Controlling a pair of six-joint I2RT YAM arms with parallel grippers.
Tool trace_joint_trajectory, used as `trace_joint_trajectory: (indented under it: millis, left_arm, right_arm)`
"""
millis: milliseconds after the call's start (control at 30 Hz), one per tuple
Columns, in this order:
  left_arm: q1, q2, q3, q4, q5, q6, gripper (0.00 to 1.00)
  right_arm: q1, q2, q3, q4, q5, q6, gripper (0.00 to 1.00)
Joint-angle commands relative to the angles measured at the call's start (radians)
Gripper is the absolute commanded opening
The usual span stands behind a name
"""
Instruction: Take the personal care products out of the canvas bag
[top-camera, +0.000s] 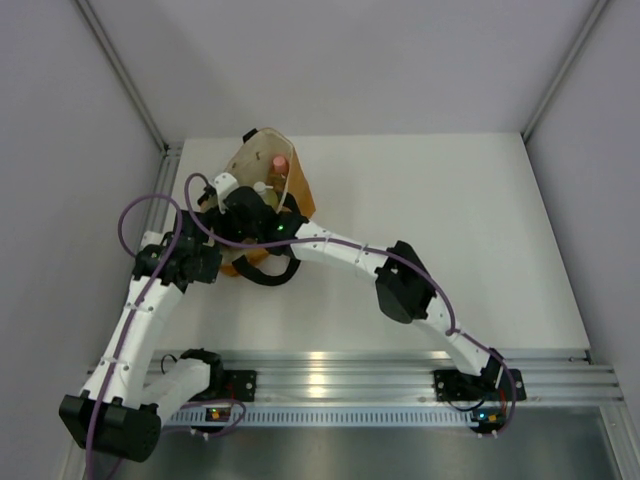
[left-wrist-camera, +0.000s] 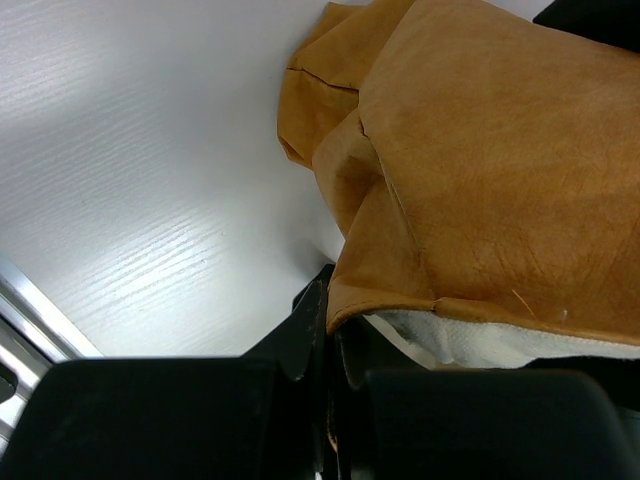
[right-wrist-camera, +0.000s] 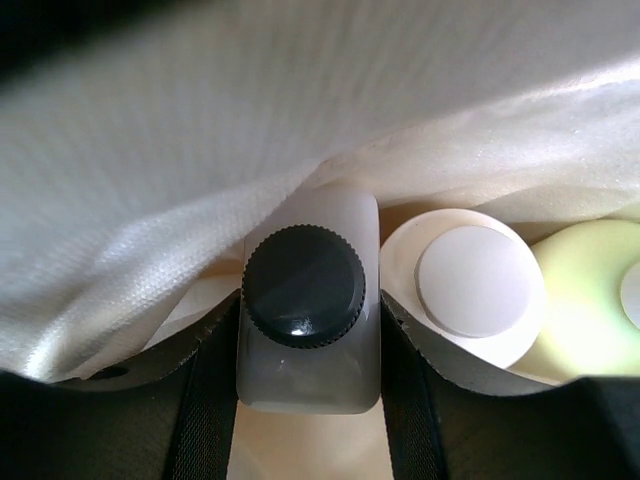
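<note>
The mustard-tan canvas bag (top-camera: 300, 195) stands at the table's back left, its mouth facing up. My left gripper (left-wrist-camera: 328, 335) is shut on the bag's rim (left-wrist-camera: 400, 300), where tan canvas meets cream lining (left-wrist-camera: 520, 345). My right gripper (right-wrist-camera: 310, 310) is down inside the bag. Its fingers (right-wrist-camera: 212, 385) press both sides of a white bottle with a dark ribbed cap (right-wrist-camera: 308, 375). Beside it stand a cream bottle (right-wrist-camera: 470, 285) and a pale yellow-green one (right-wrist-camera: 590, 300). From above, a pink-capped bottle (top-camera: 280, 160) shows in the bag's mouth.
The bag's lining (right-wrist-camera: 200, 150) folds in close over the white bottle from the left and behind. A black strap handle (top-camera: 270, 277) lies on the white table (top-camera: 430, 220) in front of the bag. An aluminium rail (top-camera: 350, 380) runs along the near edge.
</note>
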Motion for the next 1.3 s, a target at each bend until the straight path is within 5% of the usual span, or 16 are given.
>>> trace_joint_trajectory:
  millis: [0,1267]
  left_arm:
    - [0.005,-0.008,0.006,-0.068,0.003,-0.024,0.00]
    - [0.005,0.116,0.130,-0.068,-0.041,0.022,0.00]
  right_arm:
    - [0.002,-0.201,0.076,0.109,0.015,0.033,0.00]
    - [-0.102,-0.609,0.027,0.050,0.083,-0.105,0.00]
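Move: The right hand, deep in the bag's left side, already grips the black-capped white bottle; the middle of the bag's mouth lies about 6 cm ahead, 8 cm right and 3 cm above. Some 8 cm lower stand the beige bottle, 2 cm ahead and 6 right, and the green pump bottle, 5 ahead and 11 right. From the left hand, on the near rim, the mouth's middle is about 15 cm ahead, 5 right and 2 above. The right hand draws the gripped white bottle up some 26 cm, veering 11 cm right; the left keeps pinching the rim. ##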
